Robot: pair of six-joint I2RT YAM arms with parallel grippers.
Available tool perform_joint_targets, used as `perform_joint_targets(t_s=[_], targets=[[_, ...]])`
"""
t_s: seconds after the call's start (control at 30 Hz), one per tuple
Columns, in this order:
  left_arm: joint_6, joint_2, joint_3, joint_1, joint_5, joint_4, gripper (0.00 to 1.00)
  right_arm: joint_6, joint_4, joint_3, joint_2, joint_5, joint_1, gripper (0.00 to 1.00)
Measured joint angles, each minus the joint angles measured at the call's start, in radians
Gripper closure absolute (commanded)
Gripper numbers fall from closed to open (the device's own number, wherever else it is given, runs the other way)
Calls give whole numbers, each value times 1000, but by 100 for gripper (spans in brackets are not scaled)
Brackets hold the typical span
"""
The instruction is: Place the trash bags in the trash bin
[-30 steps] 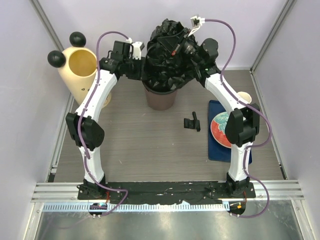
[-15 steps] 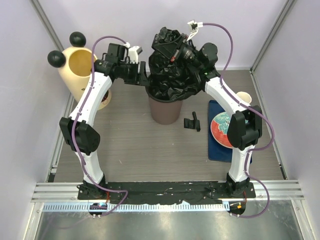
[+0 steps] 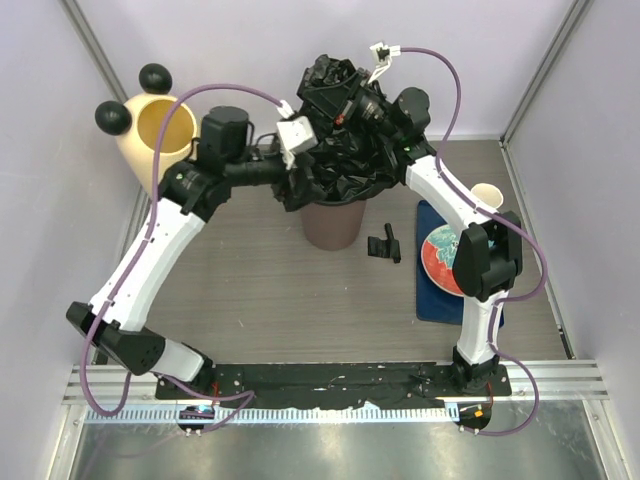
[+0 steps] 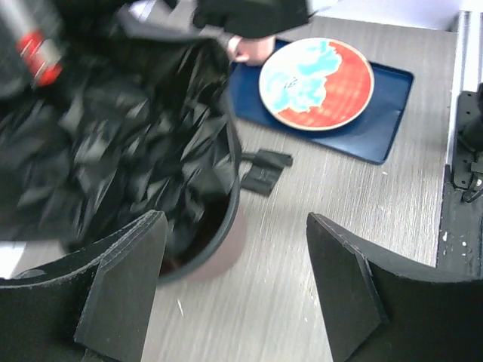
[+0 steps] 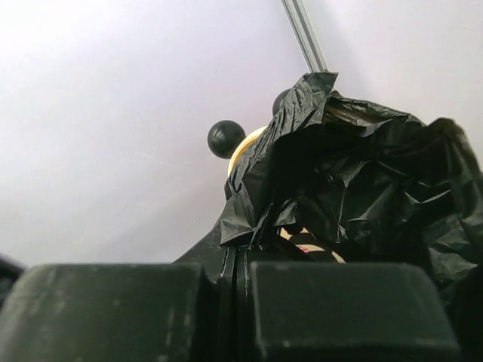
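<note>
The black trash bag (image 3: 340,165) is bunched up over a brown bucket (image 3: 333,225) at mid-table, its lower part inside the rim. My right gripper (image 3: 338,95) is shut on the bag's top fold and holds it up; in the right wrist view the fold (image 5: 260,204) is pinched where the shut jaws meet (image 5: 241,253). My left gripper (image 3: 303,178) is open at the bag's left side, above the bucket rim (image 4: 226,226), with nothing between its fingers (image 4: 124,286). The cream trash bin (image 3: 160,140) with black ball ears stands upright at the back left.
A red and blue plate (image 3: 440,258) lies on a blue tray (image 3: 430,300) at the right. A paper cup (image 3: 487,195) stands behind the tray. A small black object (image 3: 385,245) lies between bucket and tray. Walls and frame posts close in the sides.
My left gripper has opened wide, and its arm has stretched out and swung right over the bucket's left edge. The bag and bucket have shifted slightly right. The right gripper stays shut on the bag.
</note>
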Motion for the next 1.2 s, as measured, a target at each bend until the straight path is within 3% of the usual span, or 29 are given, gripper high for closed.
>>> perform_joint_targets(t_s=[0.17, 0.47, 0.77, 0.9, 1.03, 1.2], targets=[[107, 92, 27, -118, -18, 54, 25, -2, -1, 0, 0, 9, 3, 99], [293, 218, -84, -278, -227, 179, 22, -8, -9, -4, 0, 16, 3, 99], [333, 235, -84, -301, -301, 293, 28, -65, -48, -8, -2, 15, 6, 99], [360, 253, -84, -301, -331, 303, 41, -89, -58, -18, -10, 11, 6, 99], [394, 265, -84, -301, -344, 301, 46, -94, -61, -27, -15, 7, 6, 99], [420, 273, -84, -299, -343, 293, 74, -101, -65, -32, -16, 5, 6, 99]])
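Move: The near edge of the black trash bag draped over the pink bin lies about 11 cm to the left hand's right, 4 cm ahead and 10 cm below. The bin's middle is roughly 8 cm right, 7 ahead and 25 below; the small black roll is some 20 cm right, 1 ahead and 36 below. From the right hand, already holding the bag's far side, that near edge is about 12 cm back, 2 right and 16 below. The left hand swings about 12 cm right and 10 down to the bag's near edge, fingers partly closing there. ##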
